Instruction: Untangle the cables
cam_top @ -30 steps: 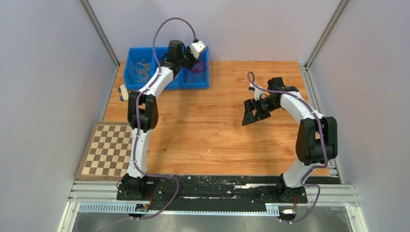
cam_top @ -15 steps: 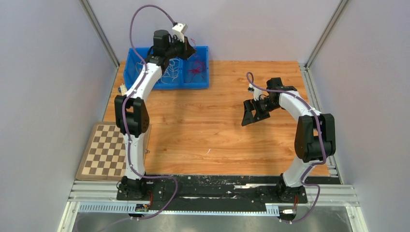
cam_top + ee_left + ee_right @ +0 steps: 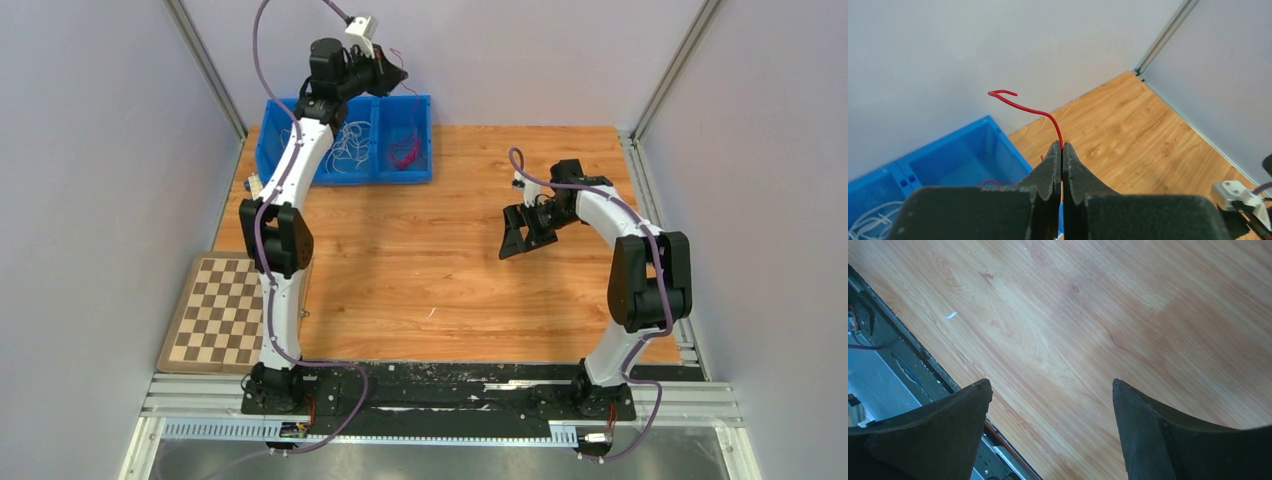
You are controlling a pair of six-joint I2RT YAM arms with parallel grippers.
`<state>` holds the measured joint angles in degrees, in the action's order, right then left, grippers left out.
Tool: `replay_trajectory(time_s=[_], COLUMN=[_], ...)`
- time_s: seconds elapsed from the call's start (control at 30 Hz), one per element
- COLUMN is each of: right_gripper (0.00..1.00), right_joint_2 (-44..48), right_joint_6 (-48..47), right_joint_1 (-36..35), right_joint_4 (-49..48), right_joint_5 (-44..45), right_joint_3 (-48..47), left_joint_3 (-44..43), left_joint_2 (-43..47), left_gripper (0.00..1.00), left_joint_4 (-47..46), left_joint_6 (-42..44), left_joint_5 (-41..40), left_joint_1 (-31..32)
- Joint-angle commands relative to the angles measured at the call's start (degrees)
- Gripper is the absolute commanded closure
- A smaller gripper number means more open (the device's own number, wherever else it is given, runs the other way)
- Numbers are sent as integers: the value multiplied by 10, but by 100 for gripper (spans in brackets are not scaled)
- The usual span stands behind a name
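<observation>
My left gripper (image 3: 1062,145) is shut on a thin red cable (image 3: 1034,111) that curls up and left past the fingertips. In the top view the left gripper (image 3: 398,76) is raised high above the blue bin (image 3: 418,172) at the back left. Red cables (image 3: 405,152) lie in the bin's right compartment and white cables (image 3: 350,152) in the left one. The right gripper (image 3: 512,240) hovers over the wooden table (image 3: 430,270), to the right of its middle. In its wrist view the right gripper (image 3: 1050,387) is open with only bare wood between its fingers.
A checkerboard (image 3: 222,310) lies at the table's near left corner. Grey walls close in on three sides. A metal rail (image 3: 908,365) runs along the table's near edge in the right wrist view.
The left arm has risen up out of the blue bin and lifted a red cable with it. The right arm has stayed still.
</observation>
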<state>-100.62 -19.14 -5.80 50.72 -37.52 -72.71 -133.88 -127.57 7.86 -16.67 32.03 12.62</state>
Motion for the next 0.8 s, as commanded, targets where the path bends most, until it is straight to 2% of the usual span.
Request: replay_trajectory(time_s=[0.0, 0.03, 0.1, 0.13, 0.2, 0.27, 0.43, 0.53, 0.57, 0.67, 0.77], right_gripper=[12, 12, 12, 12, 11, 11, 12, 12, 12, 12, 11], right_joint_2=[-8, -9, -11, -11, -8, -8, -16, -17, -14, -4, 8], right_joint_6=[-1, -2, -2, -2, -4, -4, -1, 1, 0, -4, -41], right_joint_1=[0, -1, -2, -2, -3, -3, -5, -5, -5, -5, -4], right_joint_4=[0, 0, 0, 2, 2, 3, 2, 1, 2, 2, 20], right_joint_5=[0, 2, 5, 6, 8, 5, -10, -20, -23, -20, 8], right_joint_3=[-20, -20, -20, -21, -20, -18, -30, -38, -40, -43, -58], left_joint_3=[-16, -20, -42, -52, -61, -58, -20, -5, -4, -5, -20], left_joint_2=[-70, -78, -103, -113, -103, -82, -20, 6, 20, 50, 87], left_gripper=[100, 99, 86, 73, 53, 43, 29, 13, 4, 0, 0], left_joint_4=[9, 7, 10, 17, 11, 10, 45, 78, 96, 150, 263], left_joint_6=[-25, -15, 7, 13, 30, 52, 86, 82, 80, 89, 128], left_joint_5=[-27, -36, -52, -57, -66, -71, -91, -90, -83, -33, -14], left_joint_1=[-4, -4, -5, -6, -8, -8, -10, -19, -25, -34, -47])
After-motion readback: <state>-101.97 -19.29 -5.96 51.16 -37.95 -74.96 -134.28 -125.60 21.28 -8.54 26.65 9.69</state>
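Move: The left gripper, shut on the end of the red cable, hangs high in front of the blue tray's right compartment, whose middle is about 10 cm ahead and 34 cm below it. The rest of the red cable is coiled inside, some 8 cm ahead. The white cable's compartment is about 15 cm left and 9 cm ahead, equally low. From the idle right hand, the right compartment lies roughly 37 cm ahead, 24 cm left and slightly lower. Bring the left gripper down about 15 cm and 5 cm forward towards the tray's right compartment, tipping the fingers down some 15 degrees and opening them on the way to let go of the red cable's end. Then lift about 12 cm, swinging back and left off the compartment, and finish with the fingers wide open. ##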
